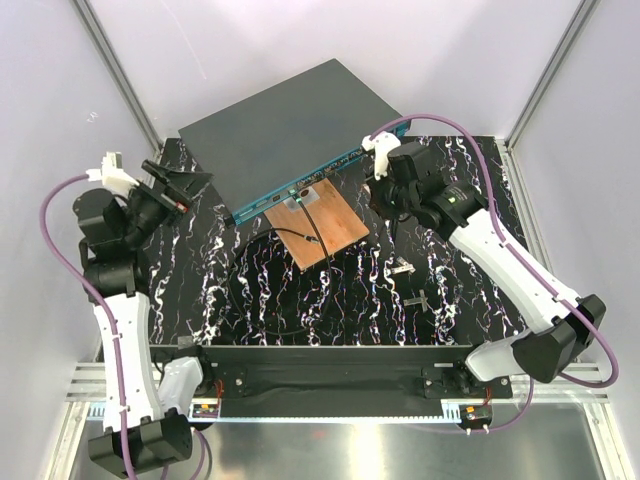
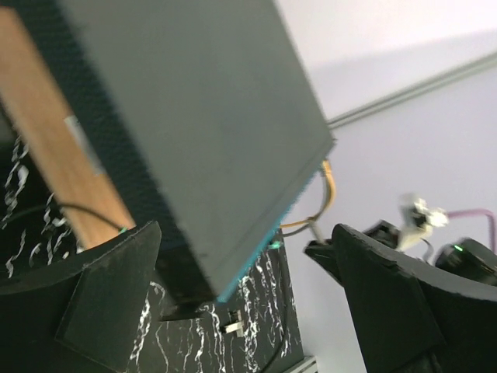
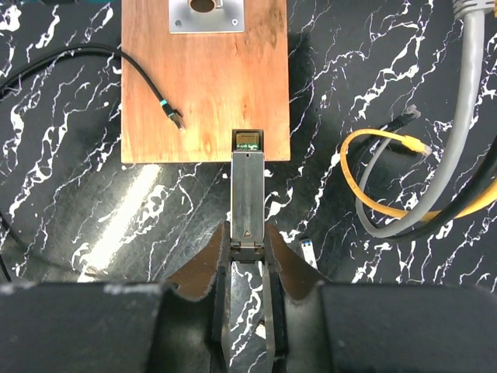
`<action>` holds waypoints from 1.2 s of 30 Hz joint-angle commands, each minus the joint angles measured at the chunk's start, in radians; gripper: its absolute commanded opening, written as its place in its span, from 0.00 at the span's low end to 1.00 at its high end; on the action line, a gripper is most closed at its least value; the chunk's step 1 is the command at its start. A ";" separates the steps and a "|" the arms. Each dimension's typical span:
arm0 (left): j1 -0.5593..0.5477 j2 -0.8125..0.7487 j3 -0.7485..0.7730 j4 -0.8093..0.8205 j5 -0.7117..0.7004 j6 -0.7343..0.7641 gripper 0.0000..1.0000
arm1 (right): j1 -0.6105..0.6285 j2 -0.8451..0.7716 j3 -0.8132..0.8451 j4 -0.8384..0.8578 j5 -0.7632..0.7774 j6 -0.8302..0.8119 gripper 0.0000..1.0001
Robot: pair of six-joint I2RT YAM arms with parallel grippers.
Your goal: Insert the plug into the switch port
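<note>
The switch [image 1: 290,130] is a flat dark grey box with a teal front face, lying at the back of the mat. In the left wrist view, the switch [image 2: 194,116] fills the upper left. My right gripper [image 1: 388,212] is by the switch's right front end, over the mat. In the right wrist view, that gripper [image 3: 248,260] is shut on a long metal plug [image 3: 248,194], whose tip reaches the near edge of the copper-brown board [image 3: 206,93]. My left gripper [image 1: 190,183] is open and empty at the switch's left corner; its fingers [image 2: 109,303] frame the teal edge.
The brown board [image 1: 320,225] lies in front of the switch with a black cable [image 1: 295,233] on it. Yellow and grey cables [image 3: 404,194] loop to the right. Small metal modules [image 1: 403,266] lie on the marbled mat [image 1: 200,290]. A silver strip runs along the near edge.
</note>
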 commanded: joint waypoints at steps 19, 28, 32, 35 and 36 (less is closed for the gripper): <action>-0.010 0.074 -0.225 0.316 -0.003 -0.176 0.99 | 0.043 0.021 -0.055 0.278 0.004 -0.083 0.00; -0.061 0.109 -0.234 0.331 -0.025 -0.179 0.97 | 0.062 0.041 -0.034 0.309 0.072 -0.025 0.00; -0.062 0.120 -0.230 0.353 -0.023 -0.189 0.97 | 0.062 0.057 -0.023 0.300 0.074 -0.008 0.00; -0.065 0.115 -0.234 0.364 -0.019 -0.194 0.98 | 0.060 0.073 -0.003 0.292 0.083 -0.002 0.00; -0.065 0.115 -0.236 0.367 -0.020 -0.197 0.98 | 0.062 0.079 0.006 0.289 0.084 -0.003 0.00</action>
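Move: From the right hand, which already holds the plug, the row of ports on the switch's front lies about 8 cm ahead, 7 cm to the left and 2 cm lower. The wooden board's middle lies about 8 cm ahead, 10 cm left and 22 cm below. The yellow cable loop lies roughly 9 cm ahead and 10 cm right, on the table. From the empty left hand the same ports are about 10 cm ahead, 23 cm right and 11 cm lower. Leftward and forward, some 5 cm in all at nearly constant height, the right hand carries the plug towards the switch ports, keeping its grip and tipping its fingers up by just under 10 degrees. The left hand, wide open, sinks about 7 cm and eases some 4 cm forward by the switch's left end, tipping down and rolling slightly, left side lower. ##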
